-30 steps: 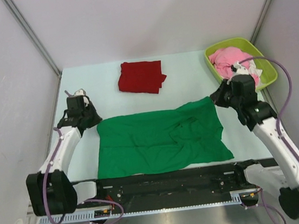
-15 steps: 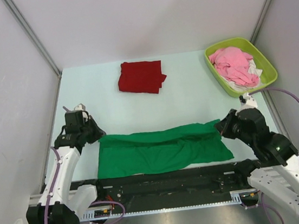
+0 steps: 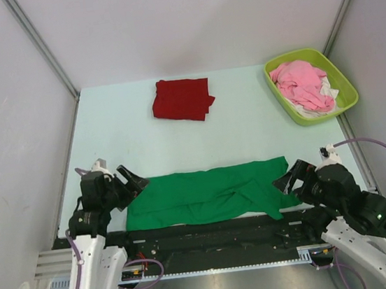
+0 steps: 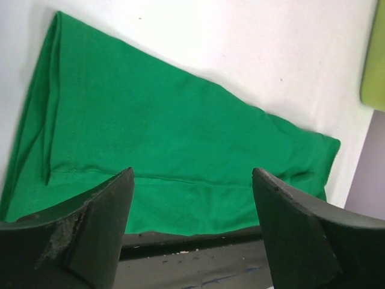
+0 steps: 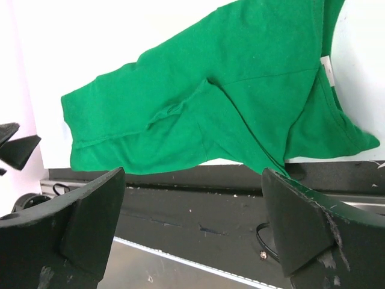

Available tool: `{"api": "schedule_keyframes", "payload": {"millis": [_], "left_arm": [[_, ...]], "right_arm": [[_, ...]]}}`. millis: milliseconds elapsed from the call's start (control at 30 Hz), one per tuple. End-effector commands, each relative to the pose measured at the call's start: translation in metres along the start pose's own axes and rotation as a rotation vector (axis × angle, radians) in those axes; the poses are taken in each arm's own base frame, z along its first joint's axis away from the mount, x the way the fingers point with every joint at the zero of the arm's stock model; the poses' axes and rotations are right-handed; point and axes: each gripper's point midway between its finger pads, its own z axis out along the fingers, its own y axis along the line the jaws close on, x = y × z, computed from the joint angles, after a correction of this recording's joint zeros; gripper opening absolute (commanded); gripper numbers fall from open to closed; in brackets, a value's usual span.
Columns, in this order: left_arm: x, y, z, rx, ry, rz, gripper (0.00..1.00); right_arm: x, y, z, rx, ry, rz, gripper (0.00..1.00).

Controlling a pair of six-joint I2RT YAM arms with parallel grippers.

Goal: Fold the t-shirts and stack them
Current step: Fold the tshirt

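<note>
The bright green t-shirt (image 3: 206, 193) lies as a long narrow band, folded lengthwise, along the table's near edge. One flap hangs over that edge at the right. My left gripper (image 3: 135, 182) is open just off the shirt's left end and holds nothing. In the left wrist view, the green t-shirt (image 4: 174, 144) spreads beyond the open left gripper (image 4: 192, 176). At the shirt's right end my right gripper (image 3: 287, 179) is also open and empty. The right wrist view has the green t-shirt (image 5: 234, 96) lying past the open right gripper (image 5: 192, 174). Folded at the back centre is the dark red t-shirt (image 3: 182, 99).
A lime-green basket (image 3: 346, 99) stands at the back right with a pink garment (image 3: 301, 82) and a bit of white cloth (image 3: 325, 90) in it. A black rail (image 3: 219, 243) runs along the table's near edge. Grey walls close in both sides.
Both grippers drew the green shirt's far edge toward the near edge, folding it into a narrow band. They have now opened and let go.
</note>
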Motion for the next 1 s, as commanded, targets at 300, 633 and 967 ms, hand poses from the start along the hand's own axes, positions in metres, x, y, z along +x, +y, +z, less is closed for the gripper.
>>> {"api": "schedule_keyframes", "payload": {"millis": [300, 633, 967], "left_arm": [[-0.027, -0.05, 0.024, 0.148, 0.079, 0.006, 0.84], [-0.032, -0.045, 0.068, 0.109, 0.178, -0.005, 0.83], [-0.026, -0.039, 0.08, 0.111, 0.211, 0.006, 0.83]], "right_arm": [[-0.062, 0.017, 0.071, 0.193, -0.166, -0.07, 1.0], [-0.088, -0.052, 0.135, 0.403, -0.107, 0.142, 1.0], [-0.077, -0.079, 0.171, 0.465, -0.047, 0.182, 0.97]]}}
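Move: Some 15 cm ahead of the right hand, 5 cm to its right and 16 cm below lies the green t-shirt's far right corner; the basket is about 47 cm ahead and 28 cm right. For the left hand, the nearest stretch of the shirt's far edge is roughly 9 cm ahead, 3 cm right and 11 cm down, with the red t-shirt about 42 cm ahead and 17 cm right. Reaching over the shirt towards its far right corner, the open right hand goes about 14 cm forward and swings slightly right, turning some 20 degrees clockwise, then drops, mostly late, by 11 cm in all while tipping its fingers down. The open left hand eases 8 cm forward to the far edge, a little right and down. ##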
